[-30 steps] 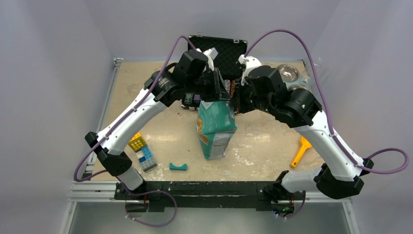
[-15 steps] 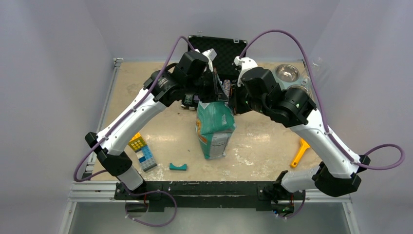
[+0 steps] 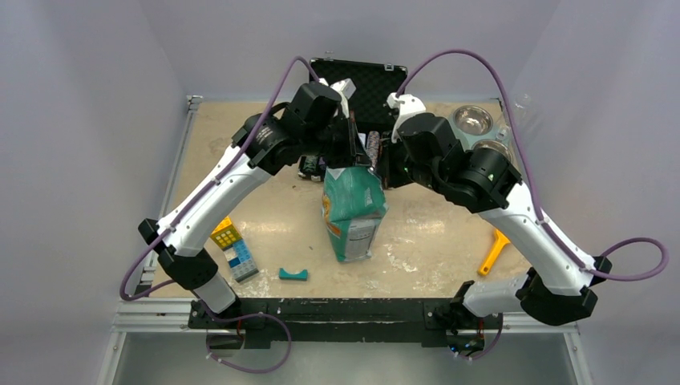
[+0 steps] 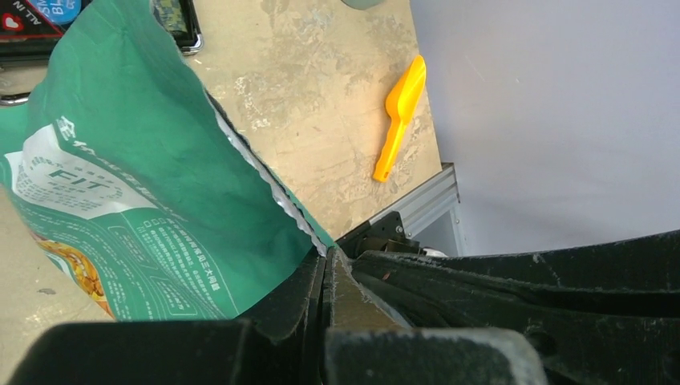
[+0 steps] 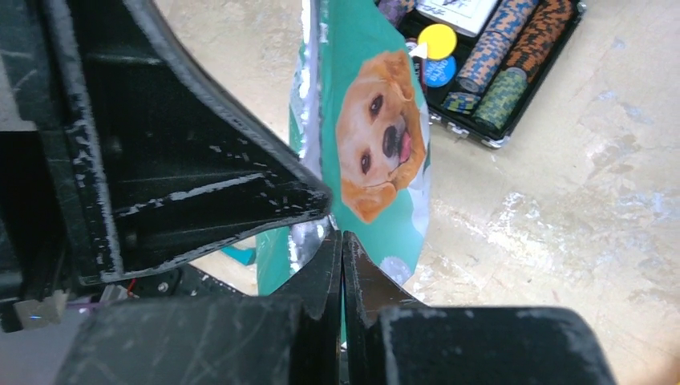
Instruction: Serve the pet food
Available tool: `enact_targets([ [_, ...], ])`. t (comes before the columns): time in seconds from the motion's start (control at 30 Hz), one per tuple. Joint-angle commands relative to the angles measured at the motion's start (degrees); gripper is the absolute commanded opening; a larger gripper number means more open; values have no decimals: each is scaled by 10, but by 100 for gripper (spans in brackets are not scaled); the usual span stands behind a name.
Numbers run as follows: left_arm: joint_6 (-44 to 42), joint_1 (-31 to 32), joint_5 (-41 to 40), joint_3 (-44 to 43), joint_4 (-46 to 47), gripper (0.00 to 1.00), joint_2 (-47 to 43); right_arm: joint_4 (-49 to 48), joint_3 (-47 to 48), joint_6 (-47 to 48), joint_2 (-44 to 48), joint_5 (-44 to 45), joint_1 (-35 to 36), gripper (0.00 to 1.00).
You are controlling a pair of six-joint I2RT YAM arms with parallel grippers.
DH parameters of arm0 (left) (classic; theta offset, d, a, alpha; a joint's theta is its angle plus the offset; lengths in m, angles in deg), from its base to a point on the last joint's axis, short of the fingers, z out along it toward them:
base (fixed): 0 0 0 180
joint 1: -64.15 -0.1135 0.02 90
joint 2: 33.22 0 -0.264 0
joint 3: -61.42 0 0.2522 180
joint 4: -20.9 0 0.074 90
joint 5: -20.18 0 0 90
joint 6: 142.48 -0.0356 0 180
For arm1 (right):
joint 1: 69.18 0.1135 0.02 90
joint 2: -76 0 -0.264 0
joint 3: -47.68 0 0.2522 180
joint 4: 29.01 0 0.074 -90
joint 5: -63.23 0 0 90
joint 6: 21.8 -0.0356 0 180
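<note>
The teal-green pet food bag (image 3: 354,210) stands upright mid-table, and the pet food itself is hidden inside it. My left gripper (image 3: 347,165) is shut on the left side of the bag's top edge. In the left wrist view the fingertips (image 4: 327,261) pinch the silver-lined rim of the bag (image 4: 144,184). My right gripper (image 3: 382,170) is shut on the opposite side of the top. Seen from the right wrist, that gripper (image 5: 342,241) nips the edge of the bag (image 5: 377,144) below the golden dog picture.
An open black case (image 3: 370,87) of poker chips lies just behind the bag. Two metal bowls (image 3: 473,119) sit at the back right. An orange scoop (image 3: 495,250) lies front right. A colourful box (image 3: 234,250) and a small teal piece (image 3: 293,274) lie front left.
My left gripper has closed onto the bag's top edge. The right arm has barely moved, still holding its side of the bag.
</note>
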Motion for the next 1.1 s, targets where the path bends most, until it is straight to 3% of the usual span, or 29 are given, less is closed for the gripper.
enact_targets([
  [0.0,-45,-5,-27,-23,-79,0,-29,38,5,8,23,126,-14,0],
  [0.2,-53,-6,-28,-19,-80,0,-34,47,20,2,31,126,-14,0],
  [0.43,-55,-5,-5,-13,-50,0,-37,12,30,12,29,14,-14,0],
  [0.47,-53,-6,-1,-11,-45,0,-39,6,33,12,30,0,-14,2],
  [0.6,-51,-6,6,-2,-34,0,-43,-11,62,22,23,-66,-14,34],
  [0.7,-48,-6,14,2,-25,0,-46,7,92,22,-8,-73,-14,42],
  [0.9,-46,-6,15,1,-25,0,-49,8,77,23,-35,-88,-14,44],
  [1.07,-35,-6,-10,-5,-48,0,-55,8,40,22,-35,-67,-14,36],
])
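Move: The pet food bag's rim is in the left fingers, its middle 1 cm right of them and level. It lies about 2 cm left of the shut right fingertips, level. The bag's body stands some 17 cm below the left hand, 2 cm back and 2 cm left; the chip case lies 20 cm ahead, 3 cm left and 33 cm down. From the right hand, the yellow scoop is 30 cm right, 5 cm back, 34 cm down. Both hands tug apart, then the right opens, hops 6 cm left, sinks astride the rim; left keeps pinching. ##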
